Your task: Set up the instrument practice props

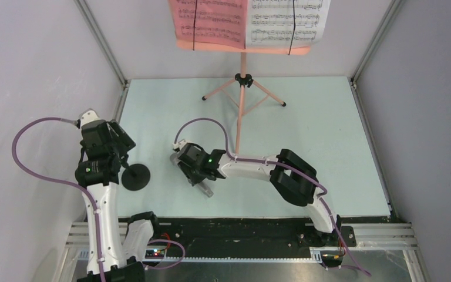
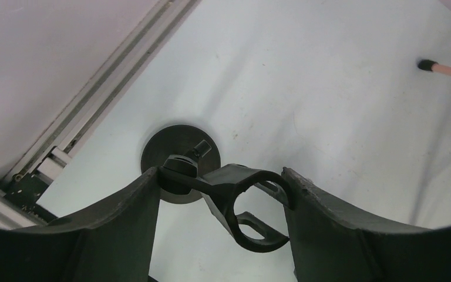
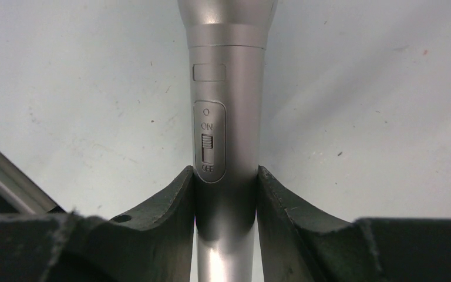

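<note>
The salmon-pink music stand (image 1: pixel 242 100) stands at the back of the table. A pink page (image 1: pixel 211 20) and a white page (image 1: pixel 285 20) of sheet music sit on its desk under two black bands. The small black mic stand (image 1: pixel 136 176) stands on its round base (image 2: pixel 179 144) at the left. My left gripper (image 2: pixel 221 176) is over it, one finger against the top joint and the other against the clip ring (image 2: pixel 258 205). My right gripper (image 3: pixel 226 176) is shut on the grey microphone (image 3: pixel 226 88) just below its ON/OFF switch, held low near the table's middle (image 1: pixel 204 189).
One rubber-tipped foot of the music stand (image 2: pixel 446 69) reaches towards the table's centre. An aluminium frame rail (image 1: pixel 103 41) and grey walls close in the left, back and right. Purple cables loop off both arms.
</note>
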You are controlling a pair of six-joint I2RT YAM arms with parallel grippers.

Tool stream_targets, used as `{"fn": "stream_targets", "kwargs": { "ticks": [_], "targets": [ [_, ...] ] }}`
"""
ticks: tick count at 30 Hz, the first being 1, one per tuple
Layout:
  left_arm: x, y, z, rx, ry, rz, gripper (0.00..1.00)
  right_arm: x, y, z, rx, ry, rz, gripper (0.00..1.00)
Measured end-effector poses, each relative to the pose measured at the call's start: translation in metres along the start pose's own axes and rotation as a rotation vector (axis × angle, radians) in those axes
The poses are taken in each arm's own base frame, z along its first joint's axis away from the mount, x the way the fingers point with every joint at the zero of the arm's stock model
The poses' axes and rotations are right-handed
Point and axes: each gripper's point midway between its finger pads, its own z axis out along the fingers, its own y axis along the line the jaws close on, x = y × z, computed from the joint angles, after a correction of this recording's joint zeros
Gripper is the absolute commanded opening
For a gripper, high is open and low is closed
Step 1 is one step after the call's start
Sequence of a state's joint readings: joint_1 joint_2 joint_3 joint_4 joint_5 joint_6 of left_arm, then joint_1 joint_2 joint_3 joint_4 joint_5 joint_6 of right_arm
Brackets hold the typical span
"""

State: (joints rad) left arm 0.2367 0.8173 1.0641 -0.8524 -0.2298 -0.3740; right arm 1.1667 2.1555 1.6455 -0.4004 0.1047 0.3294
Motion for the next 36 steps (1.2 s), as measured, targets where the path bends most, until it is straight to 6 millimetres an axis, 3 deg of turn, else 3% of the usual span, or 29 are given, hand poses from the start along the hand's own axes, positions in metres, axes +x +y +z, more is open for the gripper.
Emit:
{"fn": "stream_targets", "kwargs": {
  "ticks": [12, 19, 27, 30, 36],
  "targets": [
    [0.02, -0.052, -0.018, 0.273, 0.079, 0.071, 0.55, -0.013, -0.013, -0.057, -0.011, -0.061, 0.068, 0.18],
    [0.044, -0.099, -0.042, 0.446, 0.151, 0.155, 0.55, -0.002, -0.039, -0.098, 0.048, -0.082, 0.11, 0.18],
    [0.06, -0.128, -0.054, 0.51, 0.188, 0.194, 0.55, -0.017, -0.061, -0.164, 0.092, -0.227, 0.171, 0.18],
    [0.064, -0.137, -0.06, 0.522, 0.19, 0.171, 0.56, -0.015, -0.078, -0.187, 0.123, -0.282, 0.213, 0.18],
    [0.081, -0.166, -0.074, 0.59, 0.213, 0.188, 0.62, -0.017, -0.107, -0.21, 0.172, -0.357, 0.289, 0.18]
  ]
}}
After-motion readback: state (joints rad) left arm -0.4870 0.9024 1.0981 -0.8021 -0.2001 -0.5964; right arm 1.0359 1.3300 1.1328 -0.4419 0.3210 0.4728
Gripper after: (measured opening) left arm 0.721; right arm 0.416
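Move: The left gripper holds the stand by its clip end. The microphone, pinched in the right gripper, lies about 24 cm to the left hand's right, 2 cm nearer the base and 20 cm lower; the stand's round base is some 24 cm below and 4 cm back. From the right hand, the clip is about 24 cm left, 2 cm ahead and 20 cm up, while the music stand's near foot lies 15 cm right, 5 cm ahead and 4 cm lower. Bring the left gripper about 20 cm to the right at nearly level height, keeping its grip on the stand and turning some 35 degrees clockwise. Meanwhile keep the microphone pinched in the right gripper and carry it right and up, about 17 cm across and 16 cm high, towards the spot above the music stand's near foot, turning it clockwise and tilting it as it rises. ##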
